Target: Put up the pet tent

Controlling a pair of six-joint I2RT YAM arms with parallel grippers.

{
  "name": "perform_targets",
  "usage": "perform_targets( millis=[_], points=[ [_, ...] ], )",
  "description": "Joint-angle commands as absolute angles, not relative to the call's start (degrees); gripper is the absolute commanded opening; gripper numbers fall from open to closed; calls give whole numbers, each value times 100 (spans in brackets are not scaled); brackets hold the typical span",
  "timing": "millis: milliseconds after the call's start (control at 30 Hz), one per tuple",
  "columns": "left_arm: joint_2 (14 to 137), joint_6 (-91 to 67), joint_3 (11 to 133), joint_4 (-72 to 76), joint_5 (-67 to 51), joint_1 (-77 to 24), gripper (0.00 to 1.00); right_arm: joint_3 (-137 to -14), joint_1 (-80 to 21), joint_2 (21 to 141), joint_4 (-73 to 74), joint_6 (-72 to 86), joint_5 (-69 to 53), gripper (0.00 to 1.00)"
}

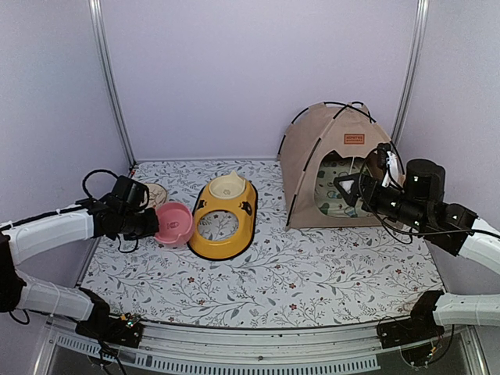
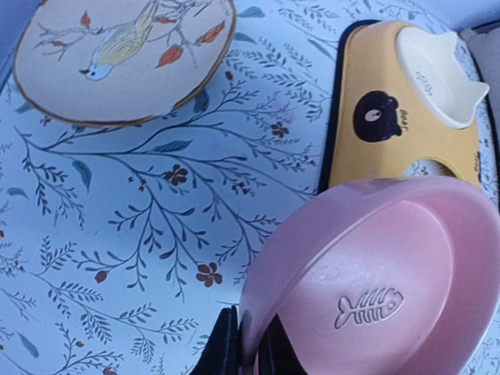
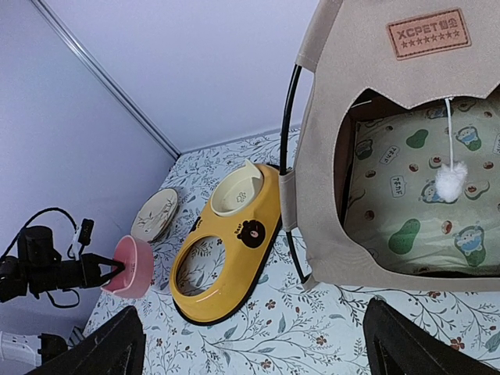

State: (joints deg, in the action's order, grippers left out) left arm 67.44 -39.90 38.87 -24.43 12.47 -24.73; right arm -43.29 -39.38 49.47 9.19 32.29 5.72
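The pet tent (image 1: 312, 152) stands upright at the back right, tan with black crossing poles and a brown label patch (image 3: 428, 33). Its doorway faces my right gripper (image 1: 351, 187). In the right wrist view the tent (image 3: 328, 187) fills the upper right, and that gripper (image 3: 254, 337) hangs wide open with nothing between its fingers. At the left, my left gripper (image 1: 148, 223) is shut on the rim of a pink bowl (image 1: 175, 223), which is tilted. The left wrist view shows the gripper (image 2: 248, 332) pinching the pink bowl (image 2: 375, 281), which bears a fishbone mark.
A cream mat with green prints (image 3: 414, 195) lies inside the tent, and a white pom-pom (image 3: 451, 181) dangles in the doorway. A yellow double-bowl feeder (image 1: 247, 207) holds a cream bowl (image 1: 227, 186); its near hole is empty. A bird-painted plate (image 2: 117, 55) lies at the far left.
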Motion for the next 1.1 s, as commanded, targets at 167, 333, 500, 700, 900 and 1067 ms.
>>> perform_targets(
  millis=[167,333,500,700,900,1067],
  points=[
    [7649,-2928,5248,-1671,151,-2586,0,-4577,-3937,5069,956,3187,581,99],
    [8415,-2652,5926,-1665,-124,-2735,0,-4607,-3937,5026,1059,3205,584,99],
    [9100,-2600,6433,-1644,-282,-2926,0,-4672,-3942,4979,1170,3233,595,99],
    [9710,-2514,6847,-1688,-358,-2971,0,-4712,-3941,4901,1293,3243,630,99],
    [9940,-2441,6943,-1666,-297,-2997,0,-4717,-3938,4869,1336,3236,674,99],
    [10096,-2318,6977,-1778,-219,-3012,0,-4723,-3938,4921,1320,3227,660,99]
  ],
)
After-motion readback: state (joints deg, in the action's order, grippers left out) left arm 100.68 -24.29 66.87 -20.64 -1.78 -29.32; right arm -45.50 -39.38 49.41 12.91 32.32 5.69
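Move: The left gripper already pinches the pink bowl by its left rim, the bowl's middle about 5 cm to its right, 1 cm back and 2 cm lower. The yellow stand's empty ring lies roughly 8 cm ahead, 17 cm right and 8 cm below; the cream bowl sits 16 cm beyond that ring and 3 cm farther right, the plate some 18 cm ahead and 5 cm left of the gripper. From the right gripper the ring is about 9 cm ahead, 32 cm left, 26 cm below. Bring the left gripper, still pinching the pink bowl's rim, some 13 cm right and 9 cm forward to the yellow stand's empty ring. Climb about 3 cm early on, then come down 4 to 5 cm while easing to a stop, and turn the wrist about 25 degrees clockwise on the way. ##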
